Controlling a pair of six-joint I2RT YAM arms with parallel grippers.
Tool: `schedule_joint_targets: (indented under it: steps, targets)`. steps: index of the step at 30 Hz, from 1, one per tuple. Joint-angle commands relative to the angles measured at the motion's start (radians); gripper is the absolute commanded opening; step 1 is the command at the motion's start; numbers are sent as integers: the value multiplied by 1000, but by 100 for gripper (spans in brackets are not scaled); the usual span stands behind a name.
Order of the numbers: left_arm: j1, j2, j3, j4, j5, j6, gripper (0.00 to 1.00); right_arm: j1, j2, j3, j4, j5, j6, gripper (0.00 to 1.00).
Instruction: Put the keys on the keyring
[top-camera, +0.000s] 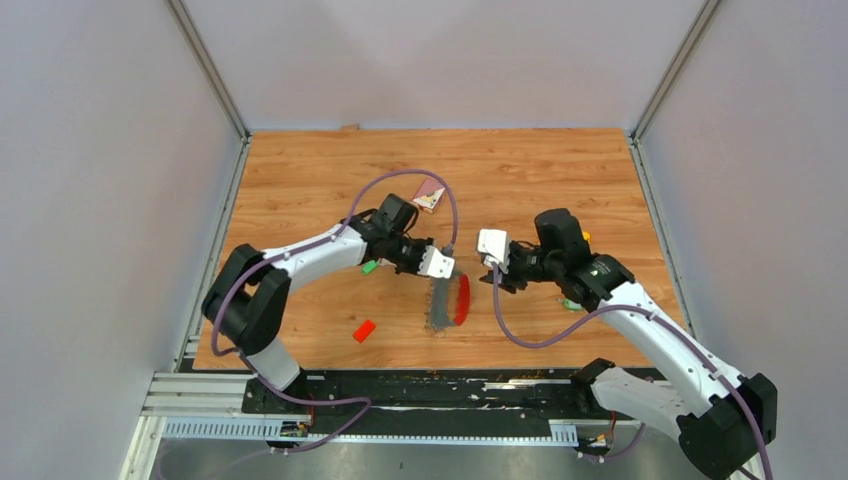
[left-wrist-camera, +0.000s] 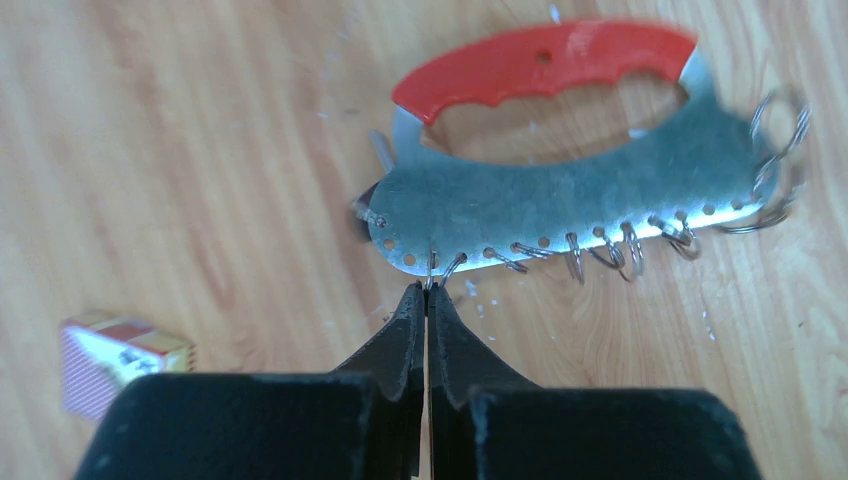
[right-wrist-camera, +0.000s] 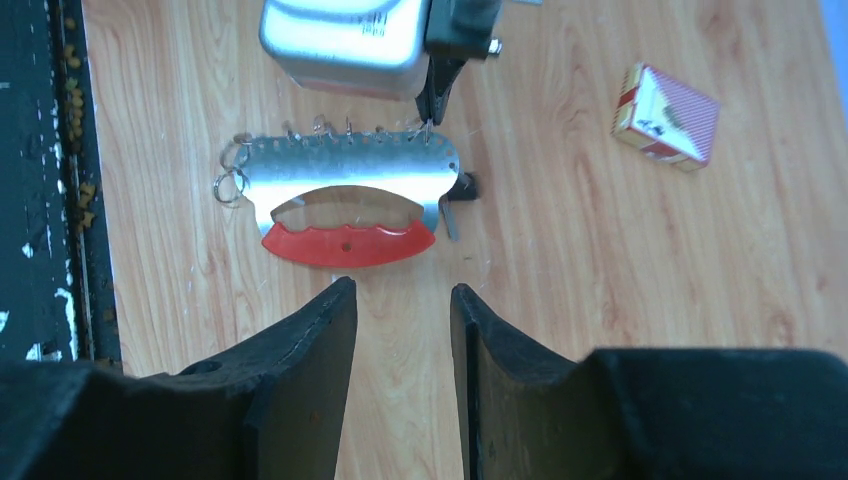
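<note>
The keyring (top-camera: 440, 305) lies on the wooden table, a grey metal strip with small wire rings along one edge and a red curved strap (top-camera: 462, 298). My left gripper (left-wrist-camera: 428, 290) is shut on one wire ring at the end of the strip (left-wrist-camera: 560, 205). My right gripper (right-wrist-camera: 403, 290) hovers open on the red strap's (right-wrist-camera: 348, 243) side, empty. A small black tag (right-wrist-camera: 466, 187) with a silver blade pokes out at the keyring's end; I cannot tell whether it is attached. A green tag (top-camera: 369, 267) peeks out beside my left forearm.
A red patterned box (top-camera: 429, 195) lies behind the left arm, also visible in the right wrist view as the box (right-wrist-camera: 665, 115). A small orange-red block (top-camera: 364, 330) sits near the table's front edge. Grey walls close in three sides.
</note>
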Motion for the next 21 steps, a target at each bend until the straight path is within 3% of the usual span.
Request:
schedule_joint_targets:
  steps: [1, 11, 21]
  targets:
    - [8, -176, -31, 155, 142, -251, 0, -5, -43, 90, 74, -47, 78, 40]
    - [7, -368, -119, 413, 246, -616, 0, -5, -2, 142, 164, -196, 145, 40]
    - [-9, -401, -167, 536, 253, -725, 0, -3, 59, 127, 214, -290, 126, 37]
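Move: My left hand still pinches a small wire ring near the far end of the red-handled plate; that ring is about 5 cm ahead of my right hand, 10 cm left and 9 cm below. From my left hand, my open right fingers are the same way off in reverse. The plate's middle is 5 cm back, 4 cm right and 3 cm lower. The black key tag shows 2 cm ahead, 3 cm right and 5 cm down, the card box 13 cm straight ahead and 4 cm down. Keeping the ring pinched, I lift my left hand about 14 cm, drawing it slightly back and rightward towards my right fingers while its fingers tip up some 30 degrees towards level. My right hand climbs 7 cm, then slides left over 4 cm in all to meet it, its fingers staying open and tilting up a little, still short of contact. ##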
